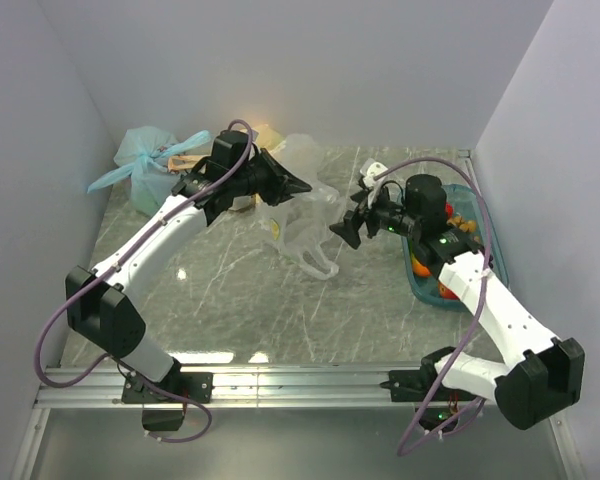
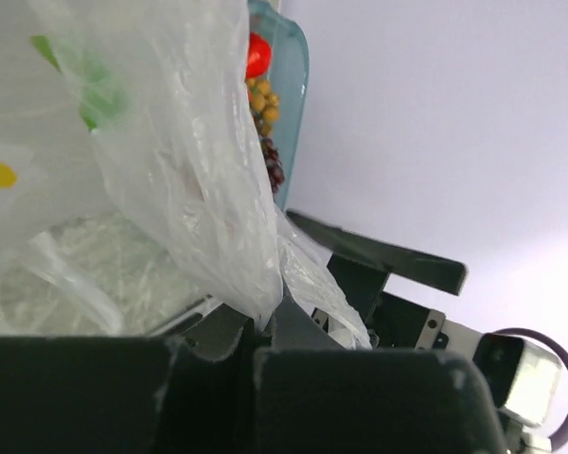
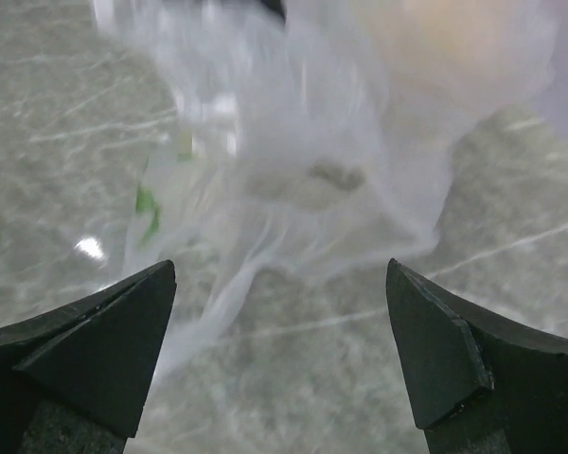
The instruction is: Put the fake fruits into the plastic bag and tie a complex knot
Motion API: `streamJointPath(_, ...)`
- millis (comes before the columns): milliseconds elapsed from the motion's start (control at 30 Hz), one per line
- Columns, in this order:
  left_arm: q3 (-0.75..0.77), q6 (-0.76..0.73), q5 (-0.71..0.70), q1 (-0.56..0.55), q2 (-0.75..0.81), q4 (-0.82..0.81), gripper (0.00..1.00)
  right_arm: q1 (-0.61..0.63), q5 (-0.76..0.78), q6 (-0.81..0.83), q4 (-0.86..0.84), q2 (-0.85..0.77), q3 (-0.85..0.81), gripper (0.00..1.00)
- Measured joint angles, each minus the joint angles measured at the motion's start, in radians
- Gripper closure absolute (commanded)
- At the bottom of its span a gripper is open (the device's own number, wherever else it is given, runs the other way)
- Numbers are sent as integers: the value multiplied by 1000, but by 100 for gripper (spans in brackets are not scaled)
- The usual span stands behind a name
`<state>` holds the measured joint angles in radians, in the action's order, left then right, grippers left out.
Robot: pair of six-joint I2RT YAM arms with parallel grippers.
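The clear plastic bag (image 1: 302,222) hangs crumpled over the marble table, lifted at the top. My left gripper (image 1: 300,187) is shut on a fold of its film (image 2: 218,189), pinched between the jaws (image 2: 265,326). My right gripper (image 1: 344,229) stands open just right of the bag. In the right wrist view its fingers (image 3: 280,274) are wide apart, with the blurred bag (image 3: 293,170) ahead and nothing between them. The fake fruits (image 1: 421,268) lie in the blue tray (image 1: 485,235); a red one (image 2: 257,55) and dark grapes (image 2: 273,168) show past the bag. No knot is in view on the clear bag.
A tied light blue bag (image 1: 148,163) sits at the back left corner. An orange-yellow bag (image 1: 267,135) lies behind the left gripper. White walls close in on three sides. The arm bases and a rail (image 1: 300,380) run along the near edge.
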<state>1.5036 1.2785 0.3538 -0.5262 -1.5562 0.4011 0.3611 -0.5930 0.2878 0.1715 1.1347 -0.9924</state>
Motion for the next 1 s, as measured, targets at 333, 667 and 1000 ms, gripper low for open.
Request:
streamJointPath(333,-27,124,98,-7,-5,-46,100,68,118,24,-306,135,-6,29)
streamJointPath(667,-45,16,146,84,25,-111,39,90,-32,-15,-96,264,-281,100)
streamJointPath(1000,-61,-507,97,347,208,-101,1,26,-297,-548,-72,273,-380,100)
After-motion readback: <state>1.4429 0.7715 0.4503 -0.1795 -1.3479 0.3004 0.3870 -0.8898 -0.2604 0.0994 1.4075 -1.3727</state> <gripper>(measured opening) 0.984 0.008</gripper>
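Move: The left fingers hold the gathered part of the plastic bag, right at their tips, with the rest hanging below. From the open right hand, that gathered part is about 5 cm ahead, 7 cm left and 3 cm higher. The orange-handled bag stands on the table some 15 cm ahead of the left hand, 14 cm to its left and 24 cm below. The fruit tray is roughly 26 cm right of the right hand, 2 cm ahead and 22 cm lower. The right fingers shut on the plastic bag beside the left fingertips after the hand reaches about 5 cm forward and left; the left hand, first easing slightly back and right, then lets go, opening wide and swinging some 15 cm left and up, fingers tipping upward. Keeping its pinch, the right hand lifts and draws back while its wrist turns about 30 degrees. ##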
